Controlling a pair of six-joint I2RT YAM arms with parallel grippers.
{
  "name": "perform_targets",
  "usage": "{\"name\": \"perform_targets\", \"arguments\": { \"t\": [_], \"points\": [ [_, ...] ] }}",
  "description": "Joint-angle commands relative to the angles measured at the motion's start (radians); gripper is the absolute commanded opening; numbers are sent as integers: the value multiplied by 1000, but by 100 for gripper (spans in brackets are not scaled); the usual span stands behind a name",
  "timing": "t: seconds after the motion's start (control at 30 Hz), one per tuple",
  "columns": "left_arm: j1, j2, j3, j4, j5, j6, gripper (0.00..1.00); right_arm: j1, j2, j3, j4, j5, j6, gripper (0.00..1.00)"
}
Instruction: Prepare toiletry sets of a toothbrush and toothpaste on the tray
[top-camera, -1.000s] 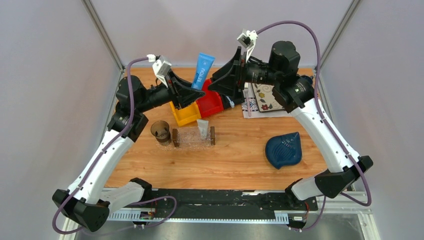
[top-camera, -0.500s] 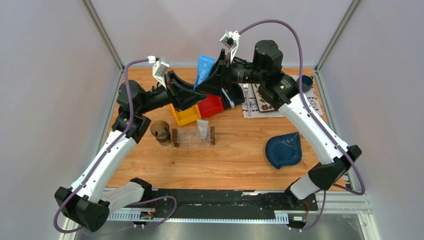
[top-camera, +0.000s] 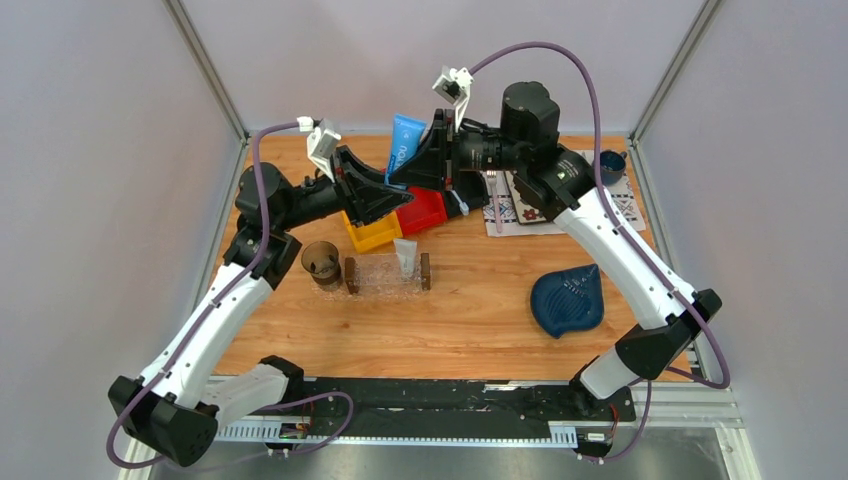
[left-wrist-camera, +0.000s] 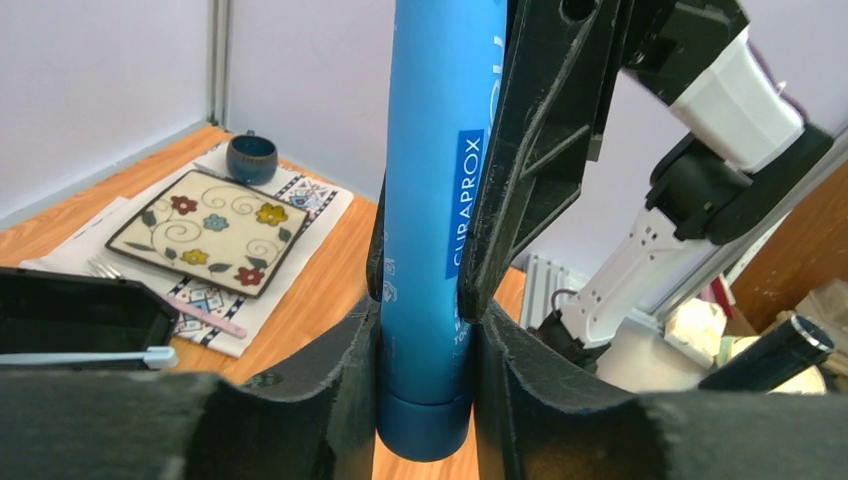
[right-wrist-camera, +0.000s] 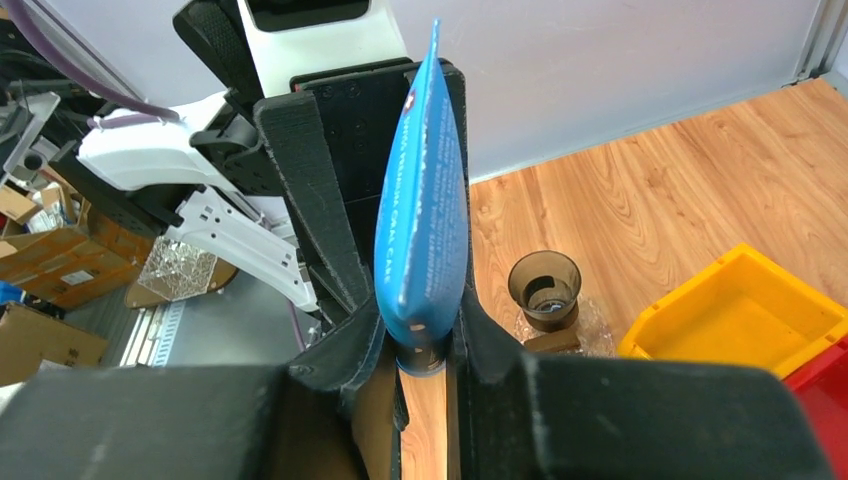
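Observation:
The bright blue toothpaste tube (top-camera: 405, 145) stands upright in the air over the bins, cap end down. My left gripper (top-camera: 392, 182) is shut on its lower part (left-wrist-camera: 430, 330), just above the cap. My right gripper (top-camera: 428, 165) is shut on the same tube (right-wrist-camera: 425, 230), its fingers pressing both sides close to the left gripper's fingers (right-wrist-camera: 310, 190). A white-grey toothpaste tube (top-camera: 405, 258) stands in the clear tray (top-camera: 375, 278). The pale blue toothbrush (left-wrist-camera: 90, 357) lies in a bin behind the arms.
A yellow bin (top-camera: 368, 232) and a red bin (top-camera: 425, 212) stand behind the tray. A brown cup (top-camera: 321, 262) is at the tray's left end. A floral plate (left-wrist-camera: 205, 225), a pink-handled fork (top-camera: 497, 205) and a small blue cup (top-camera: 610, 162) lie back right. A blue leaf dish (top-camera: 568, 300) sits at the right.
My right gripper has swung left to the blue tube and closed on it. My left gripper has kept its hold on the tube, shifting only slightly.

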Motion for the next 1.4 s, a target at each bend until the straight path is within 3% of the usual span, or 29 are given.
{"name": "perform_targets", "arguments": {
  "t": [0.0, 0.07, 0.1, 0.2, 0.47, 0.6, 0.87, 1.37],
  "points": [
    [-2, -46, 12, -138, 15, 151, 44, 1, -22, 60, -18, 31, -64, 5],
    [-2, -59, 15, -224, 2, 240, 51, 1, -25, 66, -40, 40, -77, 5],
    [-2, -62, 15, -259, -2, 272, 60, -1, -30, 68, -44, 41, -83, 5],
    [-2, -85, 18, -387, -34, 438, 65, -1, -37, 74, -70, 52, -109, 4],
    [-2, -150, 112, -752, -133, 748, 68, -1, -65, 40, -214, 84, -268, 2],
    [-2, -161, 201, -856, -155, 854, 69, -1, -83, -38, -277, 71, -347, 2],
    [-2, -118, 299, -892, -83, 879, 71, 68, -122, -153, -352, 116, -515, 1],
    [-2, -64, 285, -878, 70, 894, 77, 211, -83, -181, -420, 195, -646, 0]
  ]
}}
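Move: The blue toothpaste tube is gripped by both hands, its middle about 4 cm above each hand point and 1 cm ahead. From the right hand, which carries it on, the bubble-wrapped tray lies roughly 8 cm ahead, 5 cm left and 34 cm below. The white toothpaste tube on it is about 9 cm ahead and 2 cm left, the brown glass 8 cm ahead and 20 cm left, the yellow box 20 cm ahead and 9 cm left. The blue tube passes wholly to the right hand as the left fingers open and let go. The right hand keeps its pinch, sinks about 13 cm towards the tray, draws back 6 cm, and tips its fingers down some 25 degrees. The left hand first drops and shifts left, then partly rises and eases back, its fingers tipping down too. ##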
